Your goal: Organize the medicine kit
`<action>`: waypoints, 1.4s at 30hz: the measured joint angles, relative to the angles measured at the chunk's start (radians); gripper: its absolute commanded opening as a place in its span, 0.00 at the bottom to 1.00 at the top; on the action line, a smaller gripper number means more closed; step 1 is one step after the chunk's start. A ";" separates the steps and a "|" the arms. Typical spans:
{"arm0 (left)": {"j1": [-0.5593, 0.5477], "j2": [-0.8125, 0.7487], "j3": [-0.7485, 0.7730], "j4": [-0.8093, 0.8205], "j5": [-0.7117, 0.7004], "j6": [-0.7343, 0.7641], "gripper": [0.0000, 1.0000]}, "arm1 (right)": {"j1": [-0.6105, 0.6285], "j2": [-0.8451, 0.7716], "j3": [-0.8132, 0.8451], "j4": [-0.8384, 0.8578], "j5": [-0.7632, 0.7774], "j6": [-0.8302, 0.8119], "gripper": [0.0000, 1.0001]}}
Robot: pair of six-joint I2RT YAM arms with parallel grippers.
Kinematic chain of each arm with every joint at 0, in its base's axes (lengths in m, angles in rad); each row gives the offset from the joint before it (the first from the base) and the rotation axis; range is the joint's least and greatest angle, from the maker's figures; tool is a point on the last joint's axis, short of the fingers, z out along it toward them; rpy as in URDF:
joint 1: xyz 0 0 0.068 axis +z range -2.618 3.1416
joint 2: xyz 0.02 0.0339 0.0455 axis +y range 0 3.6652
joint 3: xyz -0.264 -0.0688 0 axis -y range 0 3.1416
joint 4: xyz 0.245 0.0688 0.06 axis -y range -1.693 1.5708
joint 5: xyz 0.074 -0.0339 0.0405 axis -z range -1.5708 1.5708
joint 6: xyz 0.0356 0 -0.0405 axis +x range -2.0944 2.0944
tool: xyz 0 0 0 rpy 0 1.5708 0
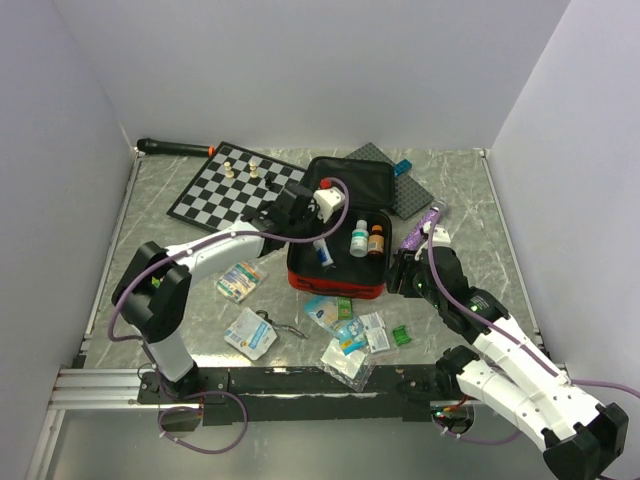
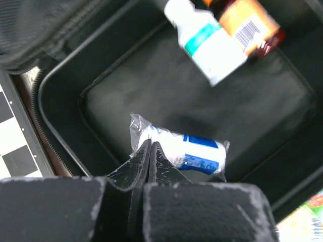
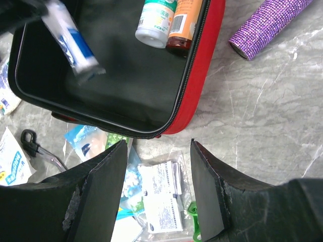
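The medicine kit [image 1: 335,283] lies open mid-table, red walls and black lining [image 2: 202,116]. Inside at the right lie a white bottle [image 1: 359,240] and an amber bottle [image 1: 376,240]. My left gripper [image 1: 316,236] hangs over the kit's left half, shut on the plastic wrapper of a white-and-blue wrapped roll [image 2: 186,151], which dangles just above the lining. The roll [image 3: 73,40] also shows at the top left of the right wrist view. My right gripper [image 3: 157,143] is open and holds nothing. It hovers off the kit's front right corner [image 3: 202,75], above paper packets.
A chessboard [image 1: 225,185] with a few pieces lies left of the kit. A purple glitter tube [image 3: 270,22] lies to the right. Sachets and packets [image 1: 340,330], a green clip [image 1: 400,336] and a small black tool [image 1: 285,325] are scattered in front. A grey plate [image 1: 400,185] sits behind.
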 measured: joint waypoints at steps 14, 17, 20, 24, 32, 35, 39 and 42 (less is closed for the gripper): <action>-0.057 0.182 0.089 0.163 0.008 0.268 0.01 | 0.000 0.020 0.000 0.000 0.004 -0.012 0.60; -0.062 0.243 0.140 0.163 0.004 0.309 0.01 | 0.000 0.025 0.000 -0.003 0.008 -0.014 0.60; -0.061 0.274 0.162 0.159 -0.002 0.342 0.01 | 0.000 0.023 0.000 -0.005 0.010 -0.017 0.60; -0.058 0.309 0.202 0.160 -0.021 0.380 0.09 | 0.000 0.027 0.000 -0.005 0.010 -0.018 0.60; -0.058 0.347 0.261 0.148 -0.011 0.401 0.53 | 0.000 0.037 0.000 -0.005 0.010 -0.019 0.60; -0.058 0.348 0.264 0.154 -0.012 0.387 0.60 | 0.000 0.037 0.000 -0.005 0.010 -0.019 0.60; -0.058 0.337 0.261 0.158 -0.027 0.352 0.62 | 0.000 0.037 0.000 -0.005 0.011 -0.019 0.60; -0.058 0.278 0.218 0.164 -0.050 0.280 0.62 | 0.000 0.037 0.000 -0.005 0.010 -0.019 0.60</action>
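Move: The left hand already pinches the blue-and-white wrapped roll by one end, over the open kit. The free floor it goes to, just left of the white bottle, is about 5 cm to its right, 1 cm ahead and 6 cm below. The white bottle's middle is roughly 10 cm right and 2 cm ahead, the brown bottle some 14 cm right and 2 cm ahead. From the right hand that free floor lies about 9 cm ahead and 13 cm left. Still gripping the wrapped roll by its end, the left hand carries it right and forward, about 9 cm in all, sinking nearly 4 cm to the kit floor beside the white bottle while the wrist swings some 15 degrees clockwise. There the fingers spread wide and let go of the roll, and the hand starts to rise, up a couple of centimetres. ##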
